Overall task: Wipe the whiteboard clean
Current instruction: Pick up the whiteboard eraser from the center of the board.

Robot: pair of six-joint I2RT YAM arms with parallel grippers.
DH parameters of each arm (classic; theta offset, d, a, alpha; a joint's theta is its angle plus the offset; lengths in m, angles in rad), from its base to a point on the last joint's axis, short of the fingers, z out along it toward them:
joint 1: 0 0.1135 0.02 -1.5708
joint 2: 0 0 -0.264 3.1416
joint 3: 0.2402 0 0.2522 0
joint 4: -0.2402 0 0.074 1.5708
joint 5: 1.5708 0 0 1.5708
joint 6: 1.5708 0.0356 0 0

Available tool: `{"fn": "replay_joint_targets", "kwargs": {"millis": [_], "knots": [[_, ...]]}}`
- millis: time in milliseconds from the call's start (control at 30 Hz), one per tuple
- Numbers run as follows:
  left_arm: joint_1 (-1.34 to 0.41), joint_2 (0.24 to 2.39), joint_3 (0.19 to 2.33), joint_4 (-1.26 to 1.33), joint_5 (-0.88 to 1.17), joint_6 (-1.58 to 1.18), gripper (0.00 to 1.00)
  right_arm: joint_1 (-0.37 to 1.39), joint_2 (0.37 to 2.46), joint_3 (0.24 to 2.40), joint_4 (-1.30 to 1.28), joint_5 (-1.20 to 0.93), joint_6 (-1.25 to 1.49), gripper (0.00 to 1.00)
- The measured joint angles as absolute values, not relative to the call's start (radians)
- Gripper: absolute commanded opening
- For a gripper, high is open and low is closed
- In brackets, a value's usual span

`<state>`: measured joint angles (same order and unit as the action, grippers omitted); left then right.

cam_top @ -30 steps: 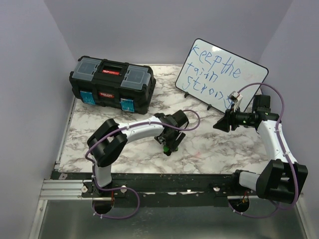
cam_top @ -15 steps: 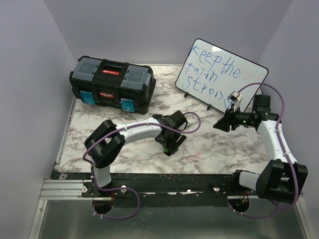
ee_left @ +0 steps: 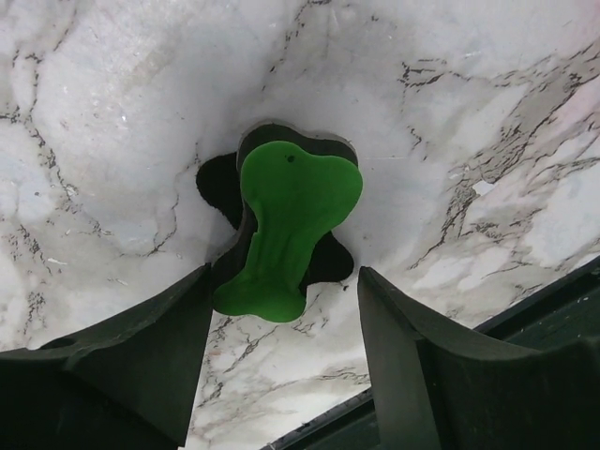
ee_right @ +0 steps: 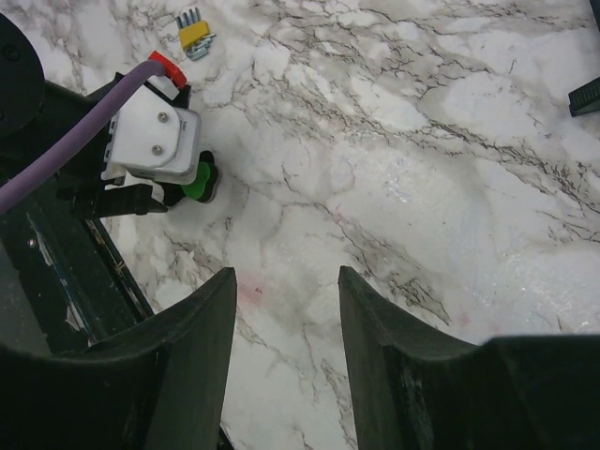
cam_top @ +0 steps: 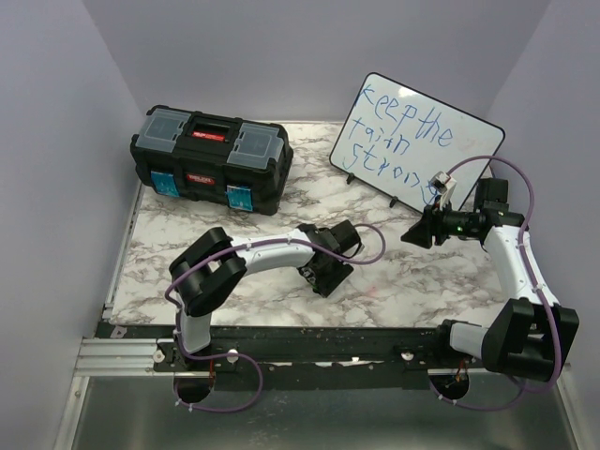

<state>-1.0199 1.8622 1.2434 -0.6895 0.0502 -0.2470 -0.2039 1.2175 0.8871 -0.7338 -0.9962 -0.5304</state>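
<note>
The whiteboard (cam_top: pixel 417 141) leans at the back right of the marble table, with blue lettering on it. A green bone-shaped eraser (ee_left: pixel 291 220) on a black base lies flat on the table. My left gripper (ee_left: pixel 284 277) is low over it and open. The eraser's near end reaches between the fingertips, close to the left finger (ee_left: pixel 150 356) and apart from the right one. In the top view the left gripper (cam_top: pixel 321 274) covers the eraser. My right gripper (cam_top: pixel 419 234) hangs open and empty just in front of the whiteboard's lower right, above bare marble (ee_right: pixel 286 281).
A black toolbox (cam_top: pixel 208 159) with blue latches stands at the back left. A small yellow set of keys (ee_right: pixel 192 33) lies on the table beyond the left wrist. A black whiteboard foot (ee_right: pixel 586 94) shows at the right edge. The table's front edge (ee_left: pixel 412 375) is near the left gripper.
My left gripper has shifted slightly toward the front and settled over the eraser, hiding it in the top view, with its jaws narrowing a little. The right arm has not moved.
</note>
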Motion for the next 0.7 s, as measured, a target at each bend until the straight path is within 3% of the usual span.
{"fn": "replay_joint_targets", "kwargs": {"millis": [467, 600, 700], "knots": [[-1.023, 1.884, 1.269, -0.707, -0.039, -0.389, 0.37, -0.204, 1.217, 0.887, -0.734, -0.996, -0.531, 0.51], [-1.023, 1.884, 1.275, -0.730, -0.072, -0.406, 0.37, -0.204, 1.217, 0.887, -0.734, -0.996, -0.531, 0.51], [-1.023, 1.883, 1.283, -0.740, -0.079, -0.413, 0.48, -0.204, 1.217, 0.887, -0.734, -0.996, -0.531, 0.51]]}}
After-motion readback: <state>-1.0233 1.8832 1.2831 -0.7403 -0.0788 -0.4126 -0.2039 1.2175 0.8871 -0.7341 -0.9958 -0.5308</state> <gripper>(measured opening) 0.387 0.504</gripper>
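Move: The whiteboard eraser lies almost under the left hand, its near end between the open fingers and its middle some 2 cm ahead, 1 cm to the right and about 1 cm lower. The yellow-banded bolts lie about 8 cm ahead and 11 cm left; the whiteboard's middle is roughly 28 cm ahead and 19 cm right. From the right hand, the eraser is about 19 cm left, 7 cm back and 14 cm down. Turning counter-clockwise about 10 degrees, the left hand eases forward just over 1 cm at nearly constant height, with a slight shift left at the end. Its fingers narrow from a bit over half open to about 40 percent, one on each side of the eraser's near lobe, and come up against it. ##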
